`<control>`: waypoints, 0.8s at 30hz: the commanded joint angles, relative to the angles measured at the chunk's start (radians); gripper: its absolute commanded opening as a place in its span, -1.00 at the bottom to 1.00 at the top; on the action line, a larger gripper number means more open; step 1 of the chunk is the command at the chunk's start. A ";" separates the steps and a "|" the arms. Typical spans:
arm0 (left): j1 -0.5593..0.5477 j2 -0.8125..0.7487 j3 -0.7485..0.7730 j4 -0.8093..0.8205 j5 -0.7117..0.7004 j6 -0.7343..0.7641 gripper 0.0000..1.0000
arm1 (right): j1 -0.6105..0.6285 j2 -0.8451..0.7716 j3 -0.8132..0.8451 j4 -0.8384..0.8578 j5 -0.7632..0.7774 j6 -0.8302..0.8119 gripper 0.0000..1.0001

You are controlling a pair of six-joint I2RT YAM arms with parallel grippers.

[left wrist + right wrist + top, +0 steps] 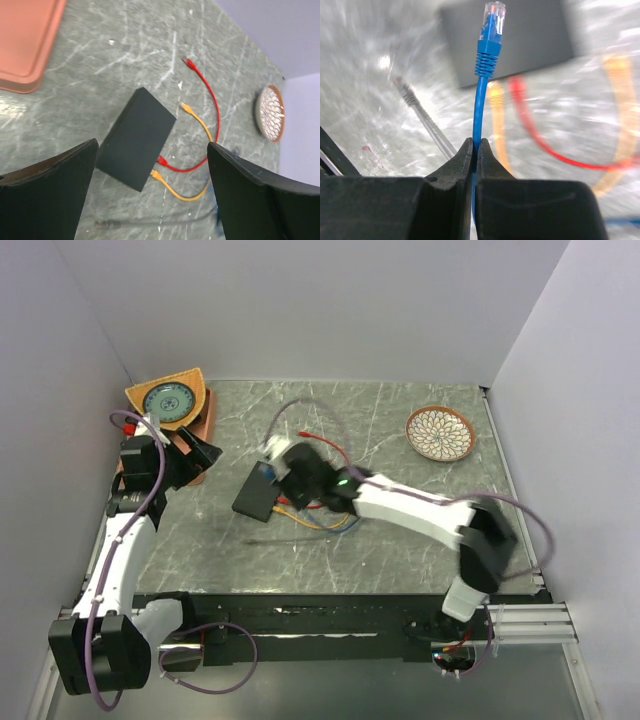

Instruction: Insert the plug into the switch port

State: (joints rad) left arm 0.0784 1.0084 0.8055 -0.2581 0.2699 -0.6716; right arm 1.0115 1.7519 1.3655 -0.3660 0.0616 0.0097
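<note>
A flat matte-black switch box (256,495) lies on the grey table. Along its narrow side a red plug (161,160) and a yellow plug (155,174) sit in ports; the free ports on that side are too blurred to make out. My right gripper (476,145) is shut on a blue cable just below its blue plug (491,20). The plug stands up past the fingertips, over the box (530,35). Over at the left my left gripper (152,145) hangs open above the table, nothing between its fingers, looking down on the box (136,137).
An orange tray (203,412) holding a teal plate stands at the back left, beside the left gripper (195,455). A patterned bowl (440,432) is at the back right. Loose red and yellow cables (210,120) curl right of the box, and a grey cable (107,225) lies in front of it.
</note>
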 commanded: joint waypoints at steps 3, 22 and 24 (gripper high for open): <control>0.004 0.038 -0.002 0.112 0.124 -0.026 0.93 | -0.171 -0.355 -0.040 0.033 -0.045 -0.013 -1.00; -0.046 0.113 -0.009 0.278 0.272 -0.082 0.95 | -0.283 -0.556 -0.067 -0.002 -0.140 -0.117 -1.00; -0.068 0.119 -0.018 0.311 0.270 -0.098 0.98 | -0.284 -0.520 -0.138 0.088 -0.195 -0.096 -1.00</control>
State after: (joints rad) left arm 0.0517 1.1160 0.7967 -0.0616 0.4850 -0.7258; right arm 0.7319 1.1641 1.3357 -0.3737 -0.0139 -0.0963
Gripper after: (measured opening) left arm 0.976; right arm 0.030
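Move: The right gripper holds the blue cable just behind its plug. From it the switch lies about 6 cm left, 1 cm ahead and 11 cm below; the seated yellow plug is some 3 cm back and 1 cm left, and the gray cable's end 11 cm back and 7 cm left, all on the table. From the open left gripper, the blue plug is roughly 11 cm right, 5 cm back and 11 cm lower, and the switch about 10 cm right and 7 cm back. Sweep the right gripper fast up some 25 cm and about 15 cm to the right, away from the switch, fingers kept shut on the blue cable; tip the fingers up from steeply down towards level, and let the hand sink slightly at the end. Meanwhile ease the wide-open left gripper about 4 cm right and a little forward, turning it clockwise. ##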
